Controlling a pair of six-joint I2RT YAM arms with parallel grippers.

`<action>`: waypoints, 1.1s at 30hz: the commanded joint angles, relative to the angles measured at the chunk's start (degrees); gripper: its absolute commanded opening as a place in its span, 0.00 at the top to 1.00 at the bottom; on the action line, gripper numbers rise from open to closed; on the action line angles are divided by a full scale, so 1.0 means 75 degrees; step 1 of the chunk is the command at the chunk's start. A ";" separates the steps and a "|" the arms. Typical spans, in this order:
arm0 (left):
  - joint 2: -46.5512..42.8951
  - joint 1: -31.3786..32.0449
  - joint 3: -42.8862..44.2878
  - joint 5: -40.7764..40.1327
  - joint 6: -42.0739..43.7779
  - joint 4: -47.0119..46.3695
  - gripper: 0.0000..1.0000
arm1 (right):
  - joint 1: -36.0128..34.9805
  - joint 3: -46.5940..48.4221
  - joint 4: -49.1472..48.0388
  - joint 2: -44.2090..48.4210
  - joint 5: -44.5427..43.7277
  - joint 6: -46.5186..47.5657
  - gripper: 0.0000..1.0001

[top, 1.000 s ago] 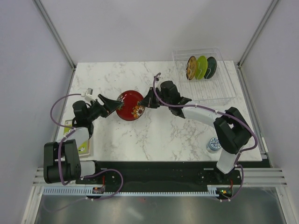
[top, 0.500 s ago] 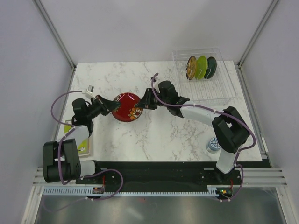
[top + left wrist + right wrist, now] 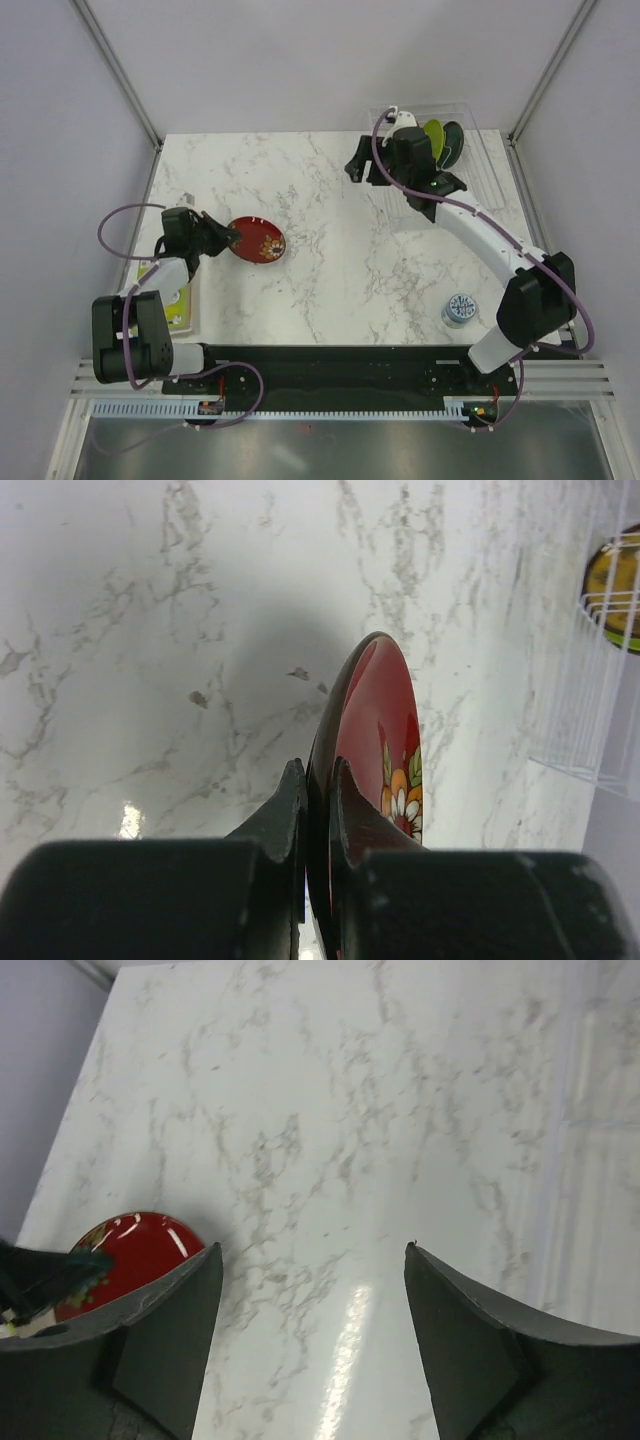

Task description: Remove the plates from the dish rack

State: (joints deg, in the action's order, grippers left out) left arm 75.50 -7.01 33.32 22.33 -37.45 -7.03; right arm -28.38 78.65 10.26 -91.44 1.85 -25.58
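Observation:
The dark red floral plate (image 3: 257, 240) hangs over the left part of the marble table, and my left gripper (image 3: 228, 238) is shut on its rim. In the left wrist view the two fingers (image 3: 290, 805) pinch the plate (image 3: 385, 730) edge-on. My right gripper (image 3: 356, 168) stands open and holds nothing, just left of the clear dish rack (image 3: 470, 190). A lime green plate (image 3: 433, 136) and a dark teal plate (image 3: 453, 140) stand in the rack, and my right arm partly covers them. A yellow plate (image 3: 615, 575) shows in the rack in the left wrist view. The right wrist view shows the open gripper (image 3: 313, 1250) and the red plate (image 3: 130, 1245) far off.
A blue-and-white cup (image 3: 460, 308) stands near the table's front right edge. A flat green-yellow item (image 3: 170, 300) lies at the front left edge under my left arm. Grey walls close in the table on both sides.
My left gripper shut on the red plate and carried it leftward. My right gripper opened, let go of the plate and swung back right toward the rack.

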 commanded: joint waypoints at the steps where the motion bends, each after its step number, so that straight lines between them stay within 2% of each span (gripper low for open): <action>1: 0.0606 -0.0003 0.0596 -0.0504 0.0341 -0.0036 0.98 | 0.0373 0.0832 0.1022 0.0087 -0.0914 0.1008 0.19; 4: 0.0947 -0.0003 0.0655 -0.0633 0.0446 -0.0071 0.98 | 0.0631 0.1301 0.1256 -0.0194 -0.1230 0.1254 0.18; 7: 0.1135 0.0008 0.0737 -0.0738 0.0528 -0.0036 0.87 | 0.0807 0.1793 0.1596 -0.0651 -0.1651 0.1430 0.18; 10: 0.1416 0.0008 0.0877 -0.0809 0.0669 0.0104 0.84 | 0.0971 0.2087 0.1690 -0.1038 -0.1875 0.1524 0.18; 13: 0.1674 0.0008 0.1030 -0.0937 0.0786 0.0362 0.73 | 0.1147 0.2298 0.1725 -0.1366 -0.1898 0.1595 0.18; 14: 0.1710 0.0020 0.1088 -0.0961 0.0810 0.0421 0.65 | 0.1229 0.2345 0.1737 -0.1529 -0.1945 0.1618 0.18; 17: 0.1710 0.0043 0.1112 -0.1183 0.0880 0.0550 0.53 | 0.1404 0.2649 0.1807 -0.1846 -0.1992 0.1665 0.18; 24: 0.1675 0.0090 0.1346 -0.1394 0.1009 0.0902 0.48 | 0.1663 0.3387 0.1936 -0.2479 -0.2238 0.1981 0.17; 28: 0.1768 0.0149 0.1848 -0.1944 0.1126 0.1952 0.46 | 0.1861 0.3867 0.1960 -0.3052 -0.2554 0.2157 0.17; 33: 0.2014 0.0289 0.2225 -0.2355 0.1255 0.2343 0.45 | 0.2050 0.4945 0.2089 -0.3826 -0.2707 0.2344 0.17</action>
State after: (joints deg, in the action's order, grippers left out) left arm 89.14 -5.76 46.44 8.88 -30.85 6.96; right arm -14.20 109.75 25.43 -116.33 -16.03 -10.26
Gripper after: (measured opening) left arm 0.545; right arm 0.831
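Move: The red plate, pinched by its rim in the left gripper, has its middle about 7 cm right of that hand and 4 cm lower; the bare table spot for it lies 5 cm right and 7 cm down, with the tray some 18 cm left and 14 cm back of the hand. From the open right gripper, the yellow plate is roughly 17 cm ahead, 16 cm right and 14 cm below; the green plate is 6 cm right of the yellow, the dark green one 12 cm. Lower the left gripper about 5 cm with the red plate, easing left and slightly forward, tipping down; part its fingers halfway to let the rim go, then rise a touch. Meanwhile swing the empty, open right gripper some 20 cm forward and right to above the rack, towards the yellow plate, rising at first, then sinking, as the wrist turns clockwise and rolls left side down. ##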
